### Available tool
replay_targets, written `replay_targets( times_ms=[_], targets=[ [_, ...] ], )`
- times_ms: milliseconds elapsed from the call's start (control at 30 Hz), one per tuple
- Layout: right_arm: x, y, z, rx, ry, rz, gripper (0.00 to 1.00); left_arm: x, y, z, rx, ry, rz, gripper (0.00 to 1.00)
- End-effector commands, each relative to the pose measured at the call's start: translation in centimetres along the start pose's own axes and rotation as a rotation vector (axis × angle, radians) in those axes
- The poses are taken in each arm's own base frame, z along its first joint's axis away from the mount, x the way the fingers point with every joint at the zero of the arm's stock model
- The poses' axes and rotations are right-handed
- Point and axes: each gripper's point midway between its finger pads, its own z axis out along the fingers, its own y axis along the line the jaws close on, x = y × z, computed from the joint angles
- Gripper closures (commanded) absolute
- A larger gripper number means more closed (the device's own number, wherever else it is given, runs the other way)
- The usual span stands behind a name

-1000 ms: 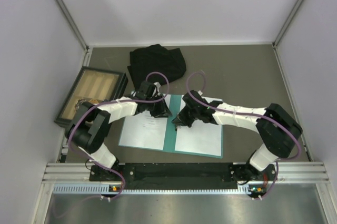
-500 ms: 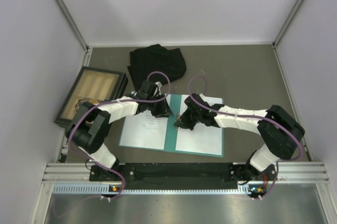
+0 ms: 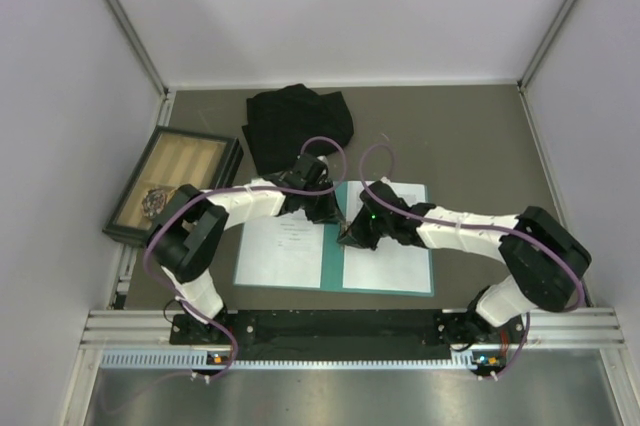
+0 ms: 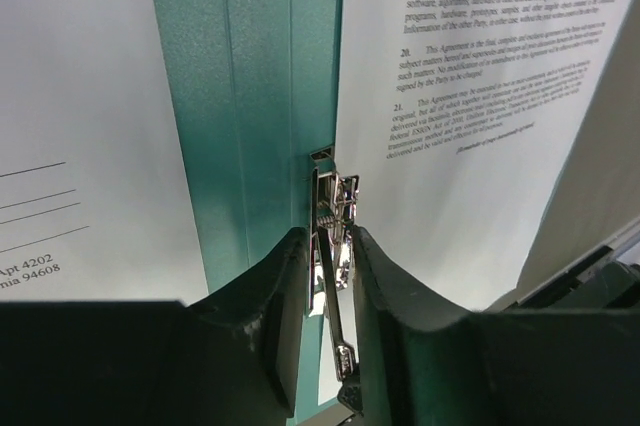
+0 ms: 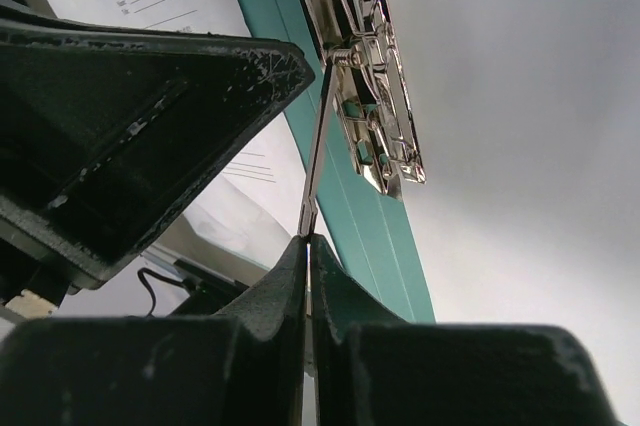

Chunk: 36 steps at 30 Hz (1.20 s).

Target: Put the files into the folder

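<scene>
The teal folder [image 3: 332,264] lies open on the table with a white sheet on its left half [image 3: 285,246] and one on its right half [image 3: 388,261]. My left gripper [image 3: 325,211] is over the spine; in the left wrist view its jaws [image 4: 328,276] close on the sides of the metal clip [image 4: 335,208] between the two sheets [image 4: 80,96] [image 4: 470,146]. My right gripper [image 3: 349,237] is just beside it. In the right wrist view it [image 5: 308,246] is shut on the tip of the clip's thin lever [image 5: 318,161], which stands up from the clip [image 5: 378,116] on the folder [image 5: 400,266].
A black cloth [image 3: 298,124] lies behind the folder. A dark-framed wooden tray [image 3: 190,135] sits at the left by the wall, with a small object in its near corner. White walls enclose the table; the aluminium rail [image 3: 350,331] runs along the near edge.
The folder with its sheets has shifted a little to the right. My left gripper has moved right onto the spine. My right gripper has moved slightly nearer and lower along the spine.
</scene>
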Motion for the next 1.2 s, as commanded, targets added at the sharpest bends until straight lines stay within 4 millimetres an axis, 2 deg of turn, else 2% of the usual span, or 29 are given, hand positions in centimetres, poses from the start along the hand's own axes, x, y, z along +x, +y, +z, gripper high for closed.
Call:
replay_targets(
  times_ms=[0, 200, 400, 633, 867, 933, 1033, 1167],
  targets=[
    [-0.6, -1.0, -0.6, -0.018, -0.008, -0.040, 1.00, -1.2, -0.3, 0.5, -0.078, -0.061, -0.001, 0.71],
    [-0.3, -1.7, -0.5, -0.037, 0.012, -0.045, 1.00, -0.8, -1.0, 1.1, -0.121, -0.084, 0.024, 0.71],
    [-0.3, -2.1, -0.4, -0.042, 0.021, -0.049, 1.00, -0.4, -0.8, 2.0, -0.171, -0.095, 0.043, 0.71],
    [-0.3, -2.7, -0.4, -0.029, 0.020, -0.054, 1.00, -0.7, 0.3, 2.7, -0.262, -0.125, 0.075, 0.78],
    [-0.6, -5.8, -0.4, 0.068, 0.011, -0.073, 1.00, -0.2, 1.9, 3.4, -0.312, -0.105, 0.103, 0.93],
    [-0.7, -6.8, -0.3, 0.108, 0.005, -0.070, 1.00, 0.1, 2.3, 3.4, -0.319, -0.097, 0.113, 1.00],
    [-0.6, -8.1, -0.1, 0.141, 0.007, -0.068, 1.00, 0.4, 2.6, 3.5, -0.331, -0.079, 0.127, 1.00],
    [-0.9, -8.3, 0.0, 0.141, -0.004, -0.079, 1.00, 0.6, 2.5, 3.5, -0.316, -0.069, 0.143, 1.00]
  ],
)
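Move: The folder's metal clip lies just under my left hand, its middle about 2 cm back, 1 cm to the right and 3 cm below. From my right hand, whose shut fingers still hold the end of the clip's raised lever, it is roughly 2 cm ahead, level sideways and 4 cm down. The left sheet's middle is some 15 cm left of the clip and 1 cm back, the right sheet's about 11 cm right and 2 cm back. I lower my part-open left hand about 2 cm and shift it nearly as far right, rolling it some 15 degrees, then shut its fingers down at the forward part of the clip. My right hand first eases right with the lever, then goes quickly right, down and back, about 5 cm sideways in all, coming free of the lever with fingers still shut and ending close over the right sheet. ##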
